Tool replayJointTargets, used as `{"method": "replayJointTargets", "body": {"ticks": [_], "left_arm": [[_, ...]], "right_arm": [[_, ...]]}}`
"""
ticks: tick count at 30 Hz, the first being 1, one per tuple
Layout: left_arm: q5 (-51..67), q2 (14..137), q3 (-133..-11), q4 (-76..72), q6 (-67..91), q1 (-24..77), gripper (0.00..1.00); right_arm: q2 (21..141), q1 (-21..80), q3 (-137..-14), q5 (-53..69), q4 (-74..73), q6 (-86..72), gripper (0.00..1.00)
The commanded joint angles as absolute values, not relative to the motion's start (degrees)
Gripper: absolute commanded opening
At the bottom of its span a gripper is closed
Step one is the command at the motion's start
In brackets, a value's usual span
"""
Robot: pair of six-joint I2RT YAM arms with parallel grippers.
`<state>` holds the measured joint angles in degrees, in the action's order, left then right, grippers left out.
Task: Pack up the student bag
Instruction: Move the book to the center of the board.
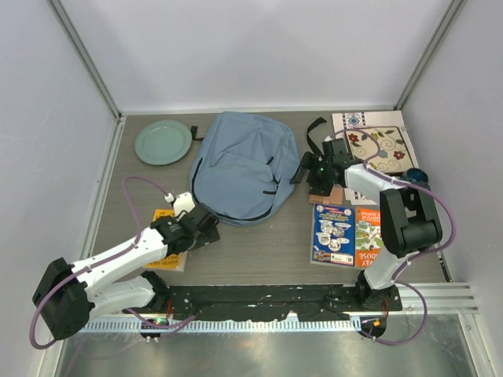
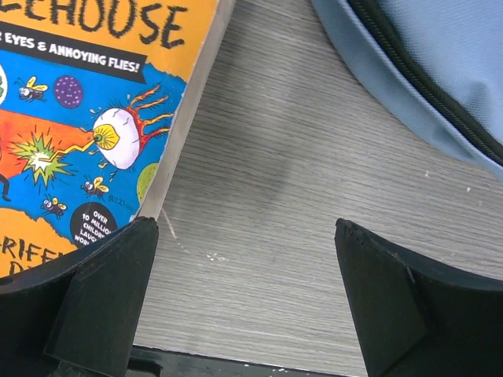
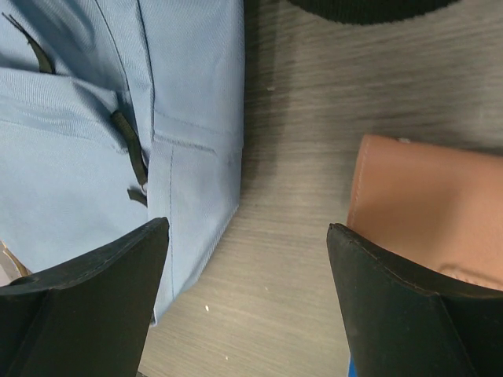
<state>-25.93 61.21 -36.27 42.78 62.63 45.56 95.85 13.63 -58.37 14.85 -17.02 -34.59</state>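
The student bag (image 1: 240, 165), a light blue-grey backpack with dark zipper lines, lies flat at the middle back of the table. My left gripper (image 1: 209, 226) is open and empty over bare table just off the bag's near left corner. In the left wrist view (image 2: 245, 290) it sits between an orange comic-style book (image 2: 86, 118) and the bag's edge (image 2: 440, 71). My right gripper (image 1: 308, 170) is open and empty at the bag's right side. In the right wrist view (image 3: 247, 290) it is low over the table between the bag's side (image 3: 94, 141) and a brown notebook (image 3: 432, 212).
A green plate (image 1: 163, 141) sits at the back left. A floral-patterned book (image 1: 381, 145) lies at the back right, with a dark blue object (image 1: 416, 174) beside it. Two colourful books (image 1: 332, 234) (image 1: 367, 236) lie at the near right. The bag's black strap (image 3: 361, 6) lies behind my right gripper.
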Motion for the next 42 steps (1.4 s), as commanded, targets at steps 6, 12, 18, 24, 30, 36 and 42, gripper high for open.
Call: {"method": "replayJointTargets", "body": {"ticks": [6, 12, 18, 24, 30, 36, 42], "left_arm": [[-26.37, 58.71, -32.78, 39.03, 60.56, 42.19, 1.00], [-21.10, 62.13, -32.78, 32.00, 57.22, 42.10, 1.00], [-20.40, 67.76, -33.22, 30.76, 56.96, 39.38, 1.00], [-22.94, 69.52, -35.15, 34.63, 54.59, 34.37, 0.99], [-21.36, 66.54, -36.65, 36.03, 52.83, 34.37, 1.00], [-17.67, 57.93, -38.49, 36.83, 54.84, 34.37, 1.00], [-15.47, 52.56, -42.01, 39.02, 55.02, 34.37, 1.00]], "right_arm": [[101.95, 13.36, -62.93, 19.25, -10.02, -36.39, 0.87], [102.30, 13.45, -63.19, 19.51, -9.32, -36.82, 0.87], [103.44, 13.36, -63.98, 18.64, -8.79, -37.00, 0.87], [106.08, 13.45, -64.07, 19.86, -4.84, -39.90, 0.87], [106.79, 13.53, -63.37, 21.01, -1.76, -41.75, 0.87], [107.93, 14.06, -64.60, 18.55, -1.75, -43.50, 0.87], [109.15, 14.68, -64.25, 16.35, -1.41, -43.16, 0.87]]}}
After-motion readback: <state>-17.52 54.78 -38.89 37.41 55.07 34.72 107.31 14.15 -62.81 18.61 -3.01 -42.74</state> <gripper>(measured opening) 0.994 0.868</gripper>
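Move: The book lies level with the left hand, its middle about 11 cm to the left and 5 cm below; from there the backpack's middle is some 23 cm ahead and 12 cm to the right. For the right hand, the backpack's middle lies about 17 cm left and 5 cm ahead, the brown card 7 cm right and 2 cm back, the black strap 13 cm ahead and 3 cm right. The book's right edge is nudged leftward by the open left hand's outer finger in two short strokes of about 2 cm, the hand easing back right between them and sinking 4 cm; it then rises about 7 cm, clear of the book. The open right hand reaches some 5 cm forward and 3 cm left, slightly lower, over the backpack's right edge. ##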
